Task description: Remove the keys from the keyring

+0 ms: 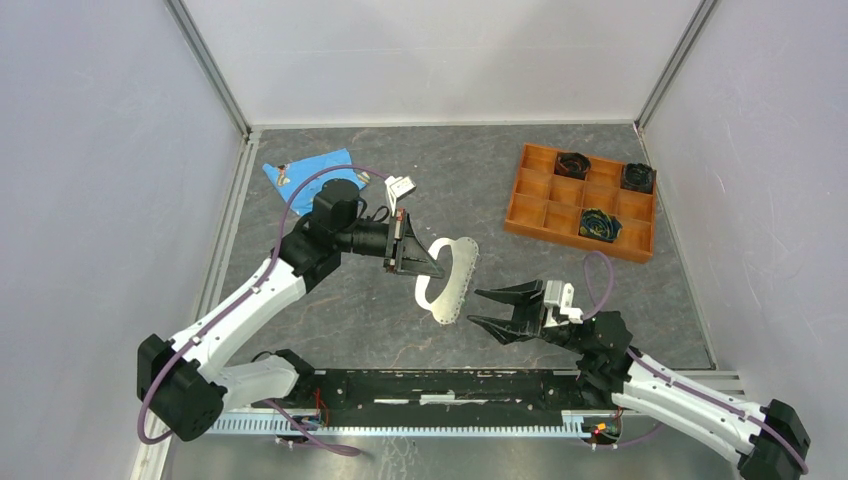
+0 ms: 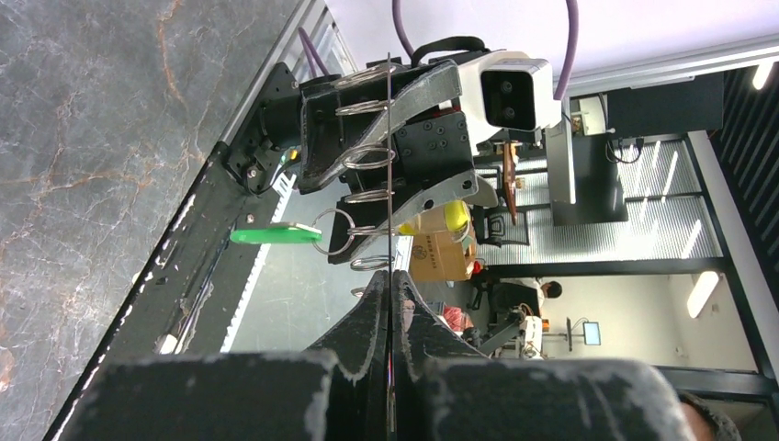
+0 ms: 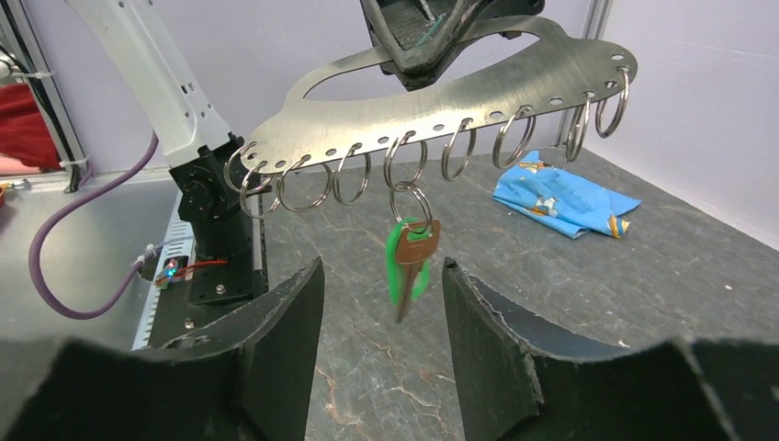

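Note:
The keyring (image 3: pixel 478 92) is a flat grey metal oval plate with several split rings (image 3: pixel 349 179) along its lower edge. My left gripper (image 2: pixel 390 277) is shut on the plate's upper rim and holds it in the air, edge-on (image 2: pixel 389 138) in the left wrist view. One brownish key and one bright green key hang from a middle ring; the green one (image 2: pixel 269 235) also shows from the left wrist. My right gripper (image 3: pixel 382 266) is open, its fingertips either side of the hanging keys without touching them. From above, the right gripper (image 1: pixel 473 307) sits just right of the keyring (image 1: pixel 450 285).
An orange compartment tray (image 1: pixel 515 222) with dark objects in three cells stands at the back right. A blue cloth (image 1: pixel 300 172) lies at the back left, behind the left arm. Grey walls close in the table on three sides.

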`<state>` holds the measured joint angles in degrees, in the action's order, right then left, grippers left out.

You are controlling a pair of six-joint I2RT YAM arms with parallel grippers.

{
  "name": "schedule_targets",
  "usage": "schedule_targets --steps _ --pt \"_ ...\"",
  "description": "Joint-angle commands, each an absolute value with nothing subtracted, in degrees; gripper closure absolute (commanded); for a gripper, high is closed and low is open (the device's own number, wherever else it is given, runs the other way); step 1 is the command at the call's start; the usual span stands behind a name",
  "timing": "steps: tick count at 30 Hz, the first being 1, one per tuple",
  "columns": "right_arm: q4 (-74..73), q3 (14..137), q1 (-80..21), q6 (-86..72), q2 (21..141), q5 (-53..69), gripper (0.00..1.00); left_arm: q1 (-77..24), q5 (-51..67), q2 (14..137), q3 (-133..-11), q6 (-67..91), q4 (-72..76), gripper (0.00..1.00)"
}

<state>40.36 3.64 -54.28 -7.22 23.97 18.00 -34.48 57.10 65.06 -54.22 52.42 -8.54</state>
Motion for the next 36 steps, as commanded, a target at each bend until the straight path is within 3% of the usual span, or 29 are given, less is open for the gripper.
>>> schedule_targets --steps 1,20,36 --pt "44.81 6.05 -54.74 -9.15 25.5 18.76 0.46 -34.87 58.89 62.65 -54.38 51.69 -7.86 0.98" --pt "46.31 8.79 -55.63 -10.93 28.11 20.84 0.61 -36.46 58.75 60.19 -52.46 50.05 -9.37 0.98" --pt "42.45 8.91 -57.66 -7.82 28.71 18.4 0.64 -36.84 58.93 59.77 -51.6 49.22 -9.84 0.98"
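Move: The green key hangs just off the right fingertips, about 4 cm left, 2 cm ahead of and 1 cm above the right hand point. Its small ring is some 2 cm above the key, and the keyring plate's middle lies about 3 cm ahead, 7 cm left and 6 cm above that hand. From the left hand, which grips the plate, the key is roughly 4 cm back, 5 cm right and 7 cm below. The green key, hanging from the plate, is carried back about 2.5 cm as the left hand keeps its pinch and draws back after a brief rise and dip. The right hand narrows its fingers around the key's line without shutting, easing back and left about 1 cm each; it rises some 2 cm, then sinks half of that. ##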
